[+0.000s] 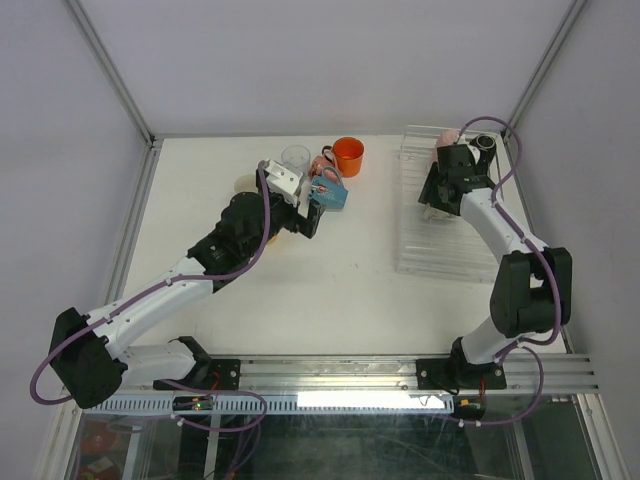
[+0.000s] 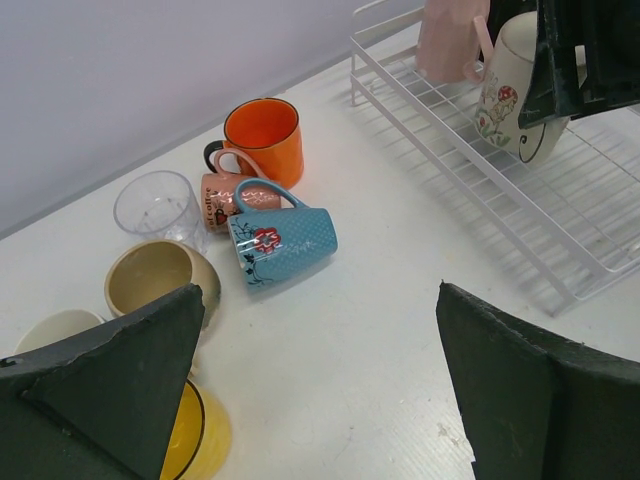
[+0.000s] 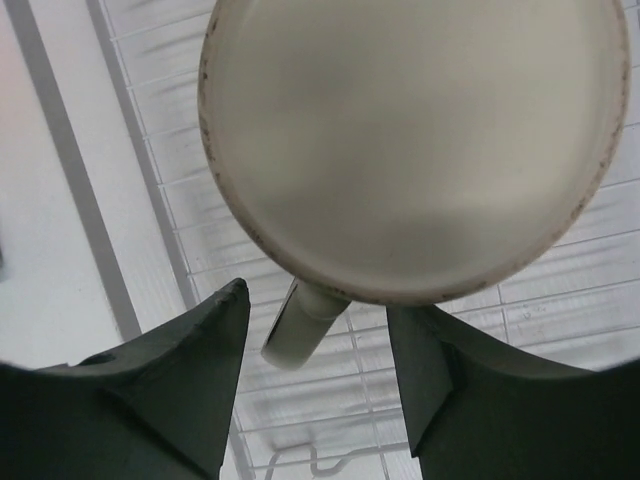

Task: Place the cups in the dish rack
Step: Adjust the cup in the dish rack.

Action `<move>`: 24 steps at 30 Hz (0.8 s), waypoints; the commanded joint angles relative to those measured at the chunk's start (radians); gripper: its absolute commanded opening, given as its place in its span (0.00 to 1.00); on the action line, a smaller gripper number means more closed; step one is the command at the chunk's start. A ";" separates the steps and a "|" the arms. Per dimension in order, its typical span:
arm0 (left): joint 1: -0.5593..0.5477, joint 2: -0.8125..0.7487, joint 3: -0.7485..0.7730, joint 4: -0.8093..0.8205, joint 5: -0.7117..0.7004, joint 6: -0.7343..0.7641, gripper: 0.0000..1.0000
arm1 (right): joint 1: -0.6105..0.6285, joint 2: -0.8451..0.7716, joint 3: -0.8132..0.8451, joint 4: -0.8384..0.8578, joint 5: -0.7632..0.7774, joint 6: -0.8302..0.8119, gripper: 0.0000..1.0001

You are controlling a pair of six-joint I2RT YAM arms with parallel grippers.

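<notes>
My left gripper [image 2: 320, 290] hovers wide open and holds nothing, just short of a huddle of cups: a blue mug [image 2: 285, 240] on its side, an orange mug [image 2: 262, 135], a pink-brown mug [image 2: 222, 195], a clear glass tumbler [image 2: 155, 205], a beige mug [image 2: 160, 275], a cream mug [image 2: 55, 330] and a yellow mug [image 2: 205, 430]. Over the dish rack [image 1: 440, 250], my right gripper [image 3: 318, 300] stands open astride the handle of a white floral mug [image 2: 512, 90], with a gap on each side. The mug's round pale face [image 3: 410, 140] fills that view. A pink mug [image 2: 450, 40] stands in the rack.
The cup cluster [image 1: 320, 175] sits at the back centre of the white table [image 1: 330, 270]. The rack's wire floor [image 2: 560, 210] lies bare in front of the floral mug. Grey walls close in the back and both sides.
</notes>
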 commanded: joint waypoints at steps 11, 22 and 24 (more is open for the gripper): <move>0.011 -0.033 -0.013 0.055 -0.009 0.023 0.99 | 0.004 -0.012 -0.010 0.100 0.084 -0.050 0.40; 0.011 -0.041 -0.016 0.057 -0.008 0.023 0.99 | -0.002 -0.120 -0.104 0.146 0.020 -0.173 0.04; 0.011 -0.042 -0.016 0.057 -0.007 0.023 0.99 | -0.001 -0.132 -0.117 0.158 0.011 -0.207 0.00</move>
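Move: The cream flowered cup stands upside down in the rack, its middle some 4 cm ahead of the right hand and 3 cm to its right, about 1 cm lower. Its handle sticks out back-left, about 1 cm left of and 1 cm below the open fingers' midpoint. The pink cup is roughly 14 cm ahead and 3 cm right, the black cup 13 cm ahead and 11 cm right. From the left hand, the flowered cup lies about 11 cm ahead, 33 cm right and 14 cm lower. The cream cup's handle is taken between the right fingertips, which close from over half open and end pinching it. The right hand eases about 1 cm forward, rightward and down, then draws back nearly 2 cm, swinging the handle from back-left to point back towards the base; the wrist rolls slightly, its left side dipping. ##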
